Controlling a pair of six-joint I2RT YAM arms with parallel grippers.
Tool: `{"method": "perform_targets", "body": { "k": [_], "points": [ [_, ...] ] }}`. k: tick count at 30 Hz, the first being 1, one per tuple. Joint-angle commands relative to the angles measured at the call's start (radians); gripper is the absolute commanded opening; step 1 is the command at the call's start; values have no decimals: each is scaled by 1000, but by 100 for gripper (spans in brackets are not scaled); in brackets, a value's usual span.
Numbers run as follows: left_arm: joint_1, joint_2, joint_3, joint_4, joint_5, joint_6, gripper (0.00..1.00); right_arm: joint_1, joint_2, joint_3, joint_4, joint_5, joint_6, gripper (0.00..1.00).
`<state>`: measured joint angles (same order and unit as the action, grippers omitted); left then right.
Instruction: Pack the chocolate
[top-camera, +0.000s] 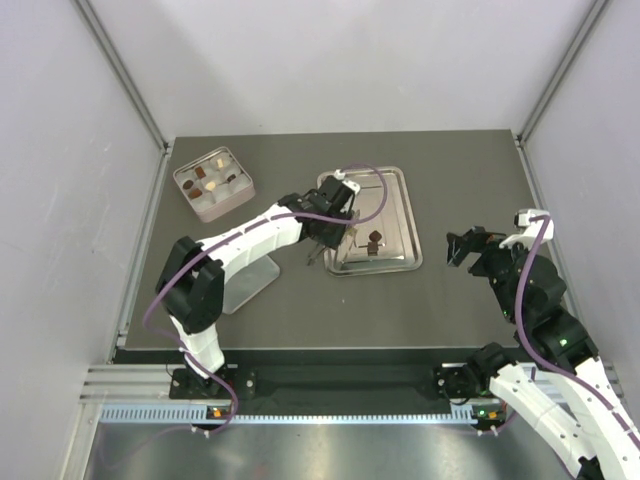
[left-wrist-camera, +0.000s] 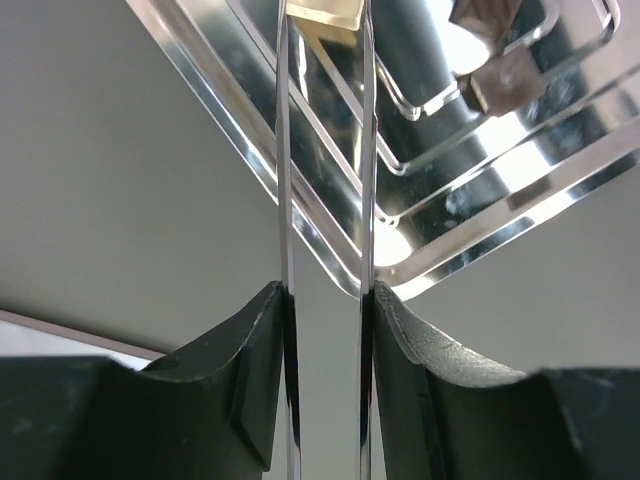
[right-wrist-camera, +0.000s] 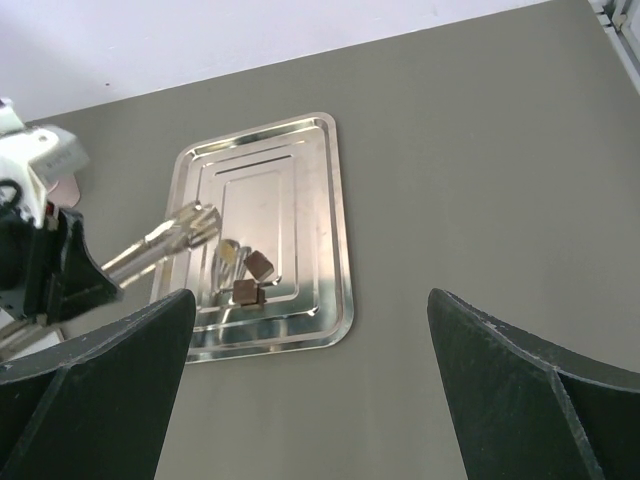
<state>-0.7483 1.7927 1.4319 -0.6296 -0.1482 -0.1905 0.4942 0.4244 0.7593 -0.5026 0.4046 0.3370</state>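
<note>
A steel tray (top-camera: 395, 195) lies mid-table with two brown chocolate pieces (top-camera: 374, 241) near its front end. My left gripper (top-camera: 333, 212) hovers over the tray's left rim, shut on metal tongs (left-wrist-camera: 325, 150). The tong blades reach into the tray, and a cream chocolate piece (left-wrist-camera: 324, 12) sits between their tips. A brown piece (left-wrist-camera: 505, 80) lies just right of it. From the right wrist, the tongs (right-wrist-camera: 170, 235) and both brown pieces (right-wrist-camera: 252, 278) show on the tray (right-wrist-camera: 330, 200). My right gripper (right-wrist-camera: 310, 300) (top-camera: 462, 246) is open and holds nothing, right of the tray.
A pink compartmented tin (top-camera: 213, 183) with several chocolate pieces in it stands at the back left. A flat pale lid (top-camera: 250, 280) lies in front of it, under the left arm. Grey walls close in both sides.
</note>
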Motion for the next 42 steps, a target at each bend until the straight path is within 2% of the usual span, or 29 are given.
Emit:
{"method": "perform_targets", "body": {
  "k": [1, 8, 15, 21, 32, 42],
  "points": [
    [24, -49, 107, -53, -53, -35, 40, -2, -16, 20, 22, 13, 2, 100],
    [170, -69, 223, -137, -45, -67, 40, -2, -22, 9, 29, 2, 7, 100],
    [456, -130, 219, -157, -25, -76, 39, -2, -21, 3, 44, -16, 4, 100],
    [599, -139, 183, -142, -16, -81, 40, -2, -15, -5, 56, -15, -1, 100],
    [649, -76, 185, -116, 4, -89, 39, 0, 1, -9, 68, -3, -15, 100],
    [649, -75, 96, -76, 18, -99, 40, -2, 8, -6, 72, 2, -21, 100]
  ]
}}
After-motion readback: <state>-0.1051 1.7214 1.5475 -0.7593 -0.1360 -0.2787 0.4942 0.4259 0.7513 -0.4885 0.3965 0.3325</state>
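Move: Already holding the pale chocolate up in the tongs' tips, the left hand has the pink box of paper cups about 28 cm to its left, 18 cm ahead and some 8 cm below. The two dark chocolates left on the tray lie roughly 12 cm to its right and 4 cm ahead; the clear lid is about 22 cm left and 4 cm back. From the right hand, the box lies around 57 cm left, 28 cm ahead and 25 cm lower. Rising off the tray and forward at first, the left hand then sweeps quickly left to the box, some 25 cm left and 10 cm forward, lifting about 9 cm and turning roughly 40 degrees counter-clockwise. It checks by the box's near right edge and sinks about 3 cm, its fingers keeping the tongs squeezed on the pale chocolate. ##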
